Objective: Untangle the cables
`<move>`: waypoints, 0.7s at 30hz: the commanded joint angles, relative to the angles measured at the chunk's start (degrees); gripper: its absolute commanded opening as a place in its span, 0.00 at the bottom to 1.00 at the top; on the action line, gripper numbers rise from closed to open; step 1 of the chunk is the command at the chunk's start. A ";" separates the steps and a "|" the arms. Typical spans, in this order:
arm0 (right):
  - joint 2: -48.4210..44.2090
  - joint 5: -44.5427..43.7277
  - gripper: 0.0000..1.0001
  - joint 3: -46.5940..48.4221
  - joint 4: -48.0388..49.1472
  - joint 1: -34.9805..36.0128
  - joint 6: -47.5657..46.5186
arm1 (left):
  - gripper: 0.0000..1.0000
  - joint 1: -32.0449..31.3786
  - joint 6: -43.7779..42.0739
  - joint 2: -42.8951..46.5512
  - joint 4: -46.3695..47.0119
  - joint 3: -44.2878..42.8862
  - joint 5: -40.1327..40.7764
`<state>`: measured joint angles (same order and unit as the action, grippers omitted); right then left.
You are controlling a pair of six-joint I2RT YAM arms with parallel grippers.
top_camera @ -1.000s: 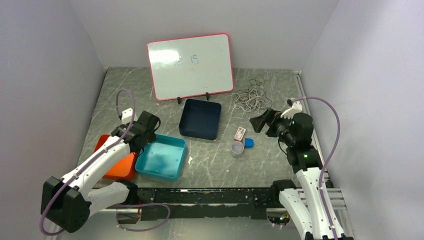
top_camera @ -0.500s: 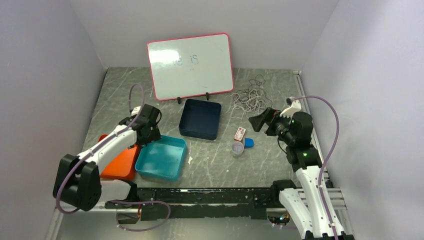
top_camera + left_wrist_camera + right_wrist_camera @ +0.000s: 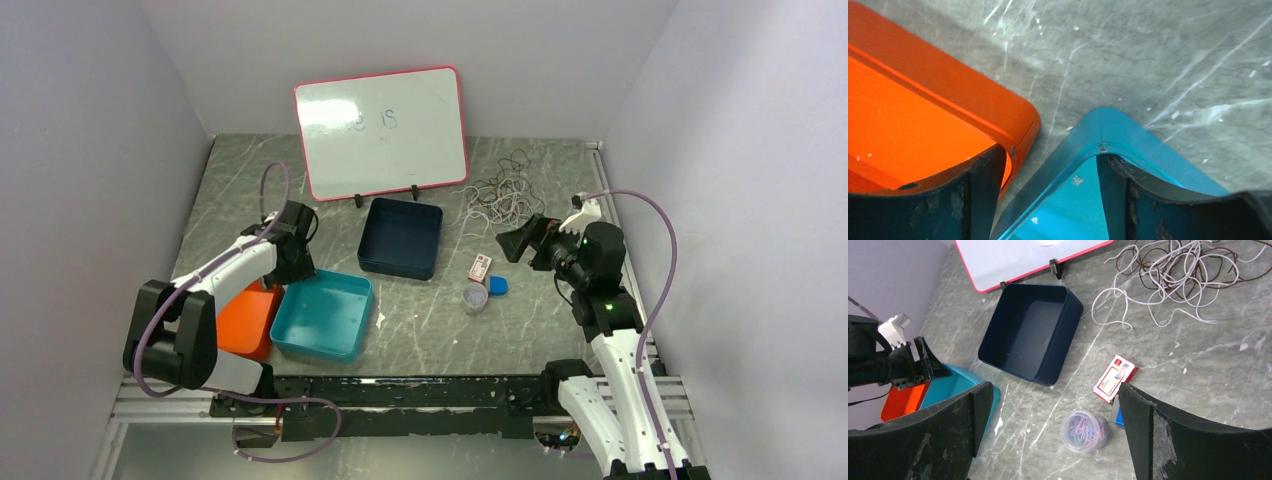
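Observation:
The cables point(image 3: 500, 193) lie in a loose tangle of pale and dark thin wires at the back right of the table, also at the top of the right wrist view point(image 3: 1168, 275). My right gripper point(image 3: 512, 245) hangs open in the air just in front of that tangle, touching nothing; in its own view point(image 3: 1053, 430) bare table and a small jar show between its fingers. My left gripper point(image 3: 298, 272) is far off on the left, low over the far corner of a teal tray point(image 3: 1108, 130). Its jaws stand apart astride that corner point(image 3: 1048, 200), holding nothing.
An orange tray point(image 3: 245, 322) lies against the teal tray point(image 3: 325, 315). A navy tray point(image 3: 402, 237) sits mid-table before a propped whiteboard point(image 3: 382, 130). A red-and-white small box point(image 3: 480, 267), a blue item point(image 3: 497, 285) and a clear jar of paper clips point(image 3: 475, 298) lie near the right gripper.
The left arm has folded back, carrying its gripper a little toward the teal tray's far corner, and its jaws have narrowed somewhat. The right arm has hardly moved.

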<state>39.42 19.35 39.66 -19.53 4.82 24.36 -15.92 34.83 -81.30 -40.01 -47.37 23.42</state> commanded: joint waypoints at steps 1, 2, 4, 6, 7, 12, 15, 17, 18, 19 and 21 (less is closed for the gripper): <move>-0.35 0.95 1.00 -0.91 1.82 -0.59 0.39 | 0.69 0.84 -3.75 -0.11 5.18 -2.40 -3.63; -0.35 0.95 1.00 -0.91 1.87 -0.57 0.50 | 0.67 1.03 -4.07 -0.74 5.40 -3.03 -3.52; -0.43 0.95 1.00 -0.82 1.79 -0.56 0.63 | 0.62 1.79 -5.09 -2.11 6.02 -4.21 -3.46; -0.46 0.95 1.00 -0.75 1.62 -0.54 0.59 | 0.57 2.82 -5.74 -3.55 6.29 -5.23 -3.87; -0.50 0.93 1.00 -0.75 1.48 -0.56 0.56 | 0.55 3.31 -5.92 -4.00 6.52 -5.57 -4.35; -0.58 0.52 1.00 -0.56 1.08 -0.54 0.24 | 0.48 5.64 -6.62 -4.55 8.08 -4.54 -5.90; -0.39 0.84 1.00 -0.68 1.45 -0.53 0.61 | 0.44 7.44 -6.20 -4.62 7.91 -4.37 -5.40; -0.22 1.17 1.00 -0.81 1.88 -0.51 0.86 | 0.41 9.21 -6.11 -4.87 8.01 -4.68 -5.80; -0.11 1.28 1.00 -0.81 2.03 -0.55 1.02 | 0.39 10.24 -6.18 -4.99 8.08 -4.90 -5.88; -0.04 1.42 1.00 -0.79 2.04 -0.58 0.96 | 0.38 11.49 -6.18 -5.13 8.18 -4.98 -6.04; -0.04 1.26 1.00 -0.64 1.97 -0.58 0.97 | 0.34 13.32 -6.45 -5.44 8.84 -5.18 -7.12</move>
<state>39.48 19.99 39.18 -19.05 4.82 25.04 -6.33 29.21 -85.47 -33.56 -51.33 17.76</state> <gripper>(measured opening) 0.997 0.370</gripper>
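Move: The left hand is low at the facing corners of two boxes: the middle of the teal box is about 6 cm to its right and 7 cm back, the orange box's about 9 cm left and 7 cm back, both some 2 cm lower. The navy box lies roughly 21 cm right and 8 cm ahead. From the idle right hand, the teal box is about 35 cm left, 14 cm back and 20 cm below. Forward first, about 4 cm almost level, then bending off to the left by some 2 cm, the left hand drags both boxes by their neighbouring walls. Its fingers, already astride the two rims with the right one inside the teal box and the left one in the orange box, close from about three-quarters to just over a third open, squeezing the walls together. ##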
